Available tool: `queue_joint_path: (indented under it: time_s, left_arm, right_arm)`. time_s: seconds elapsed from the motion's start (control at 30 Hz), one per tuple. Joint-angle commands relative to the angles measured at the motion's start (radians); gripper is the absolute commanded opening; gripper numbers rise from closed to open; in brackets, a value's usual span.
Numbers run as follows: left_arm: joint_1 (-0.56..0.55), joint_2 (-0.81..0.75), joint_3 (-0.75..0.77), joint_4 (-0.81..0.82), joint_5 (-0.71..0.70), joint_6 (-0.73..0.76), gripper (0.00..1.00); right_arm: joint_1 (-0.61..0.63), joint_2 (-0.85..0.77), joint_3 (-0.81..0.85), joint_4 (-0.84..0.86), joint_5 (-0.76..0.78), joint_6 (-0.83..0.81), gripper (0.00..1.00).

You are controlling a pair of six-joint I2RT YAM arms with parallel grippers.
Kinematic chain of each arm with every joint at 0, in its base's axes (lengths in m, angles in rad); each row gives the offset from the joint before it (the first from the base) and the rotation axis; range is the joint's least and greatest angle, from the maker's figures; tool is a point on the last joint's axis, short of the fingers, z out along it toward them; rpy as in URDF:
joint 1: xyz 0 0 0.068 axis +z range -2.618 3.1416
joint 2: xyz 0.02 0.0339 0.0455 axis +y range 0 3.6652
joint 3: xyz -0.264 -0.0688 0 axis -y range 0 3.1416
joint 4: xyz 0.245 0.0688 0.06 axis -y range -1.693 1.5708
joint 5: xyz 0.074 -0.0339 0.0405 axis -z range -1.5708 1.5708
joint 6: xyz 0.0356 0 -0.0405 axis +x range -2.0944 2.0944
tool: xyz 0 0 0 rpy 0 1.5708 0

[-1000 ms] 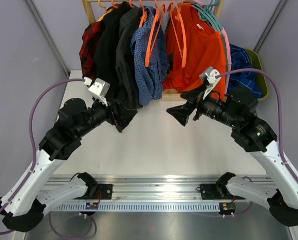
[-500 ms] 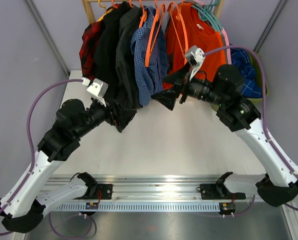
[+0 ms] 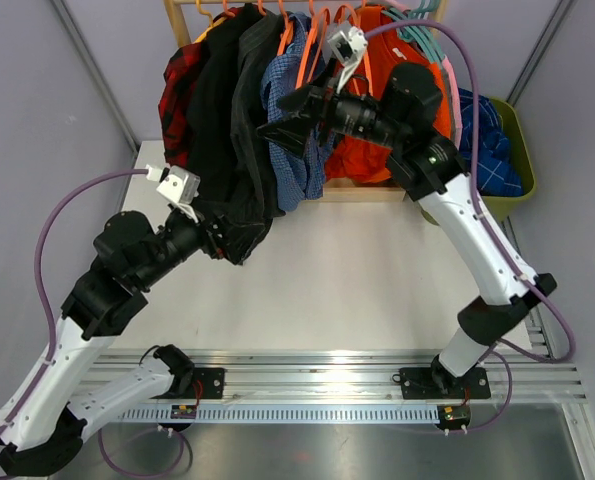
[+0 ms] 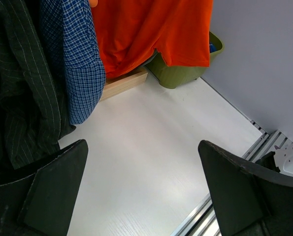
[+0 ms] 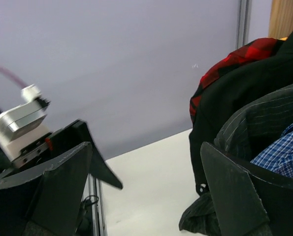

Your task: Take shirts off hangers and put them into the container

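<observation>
Shirts hang in a row on a rack: red-black plaid, black, charcoal pinstriped, blue checked and an orange tee. They hang on orange hangers; teal and pink ones show at the right end. The olive-green container stands at the right with blue checked cloth in it. My right gripper is raised in front of the checked shirt, open and empty. My left gripper is open by the pinstriped hem, nothing between its fingers.
The pale wooden rack base lies under the shirts, the tub just beyond it. Grey walls close in both sides. A metal rail runs along the near edge. The left arm's wrist camera shows in the right wrist view.
My right arm has risen and swung left, from over the table's right middle up to the hanging checked shirt. The left arm has drawn back slightly. Both grippers stayed open.
</observation>
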State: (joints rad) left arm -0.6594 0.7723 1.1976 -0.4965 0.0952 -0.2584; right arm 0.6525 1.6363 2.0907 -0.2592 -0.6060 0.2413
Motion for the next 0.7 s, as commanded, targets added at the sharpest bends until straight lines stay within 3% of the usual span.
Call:
queue_joint_path:
  time_s: [0.0,0.07,0.23,0.57,0.67]
  left_arm:
    - [0.004,-0.028,-0.007,0.044,-0.009,0.008,0.99]
    - [0.004,-0.036,-0.004,0.036,-0.015,0.008,0.99]
    - [0.004,-0.067,-0.009,0.019,-0.034,0.010,0.99]
    - [0.006,-0.079,-0.023,0.021,-0.042,0.010,0.99]
    - [0.004,-0.073,-0.021,0.027,-0.038,0.008,0.99]
  right_arm:
    - [-0.002,0.111,0.126,-0.011,0.060,0.091,0.99]
    - [-0.004,0.176,0.199,-0.012,0.069,0.116,0.99]
    - [0.001,0.255,0.287,-0.032,0.279,0.135,0.99]
    - [0.041,0.214,0.282,-0.083,0.416,0.010,1.00]
    - [0.045,0.244,0.348,-0.156,0.514,-0.019,1.00]
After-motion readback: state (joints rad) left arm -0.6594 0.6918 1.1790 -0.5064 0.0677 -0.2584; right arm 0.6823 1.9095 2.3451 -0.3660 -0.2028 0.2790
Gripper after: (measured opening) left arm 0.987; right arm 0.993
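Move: The blue checkered shirt I am reaching for hangs about 15 cm ahead of my right hand, 3 cm to its right, its middle roughly 12 cm below. An empty orange hanger hangs 15 cm ahead and 6 cm to the right, near hand height. The dark pinstriped shirt is 14 cm ahead and 6 cm left, the orange shirt 14 cm ahead and 22 cm right. From my left hand the checkered shirt is some 24 cm ahead, 12 cm right and slightly higher. I reach my wide-open right hand forward about 11 cm to the near edge of the blue checkered shirt, dipping some 5 cm and edging a little left, then easing nearly to a stop. On the way I swing the fingers from pointing left about 20 degrees clockwise, in towards the hanging shirts. My left hand, open and empty, draws back and left a couple of centimetres, away from them. ##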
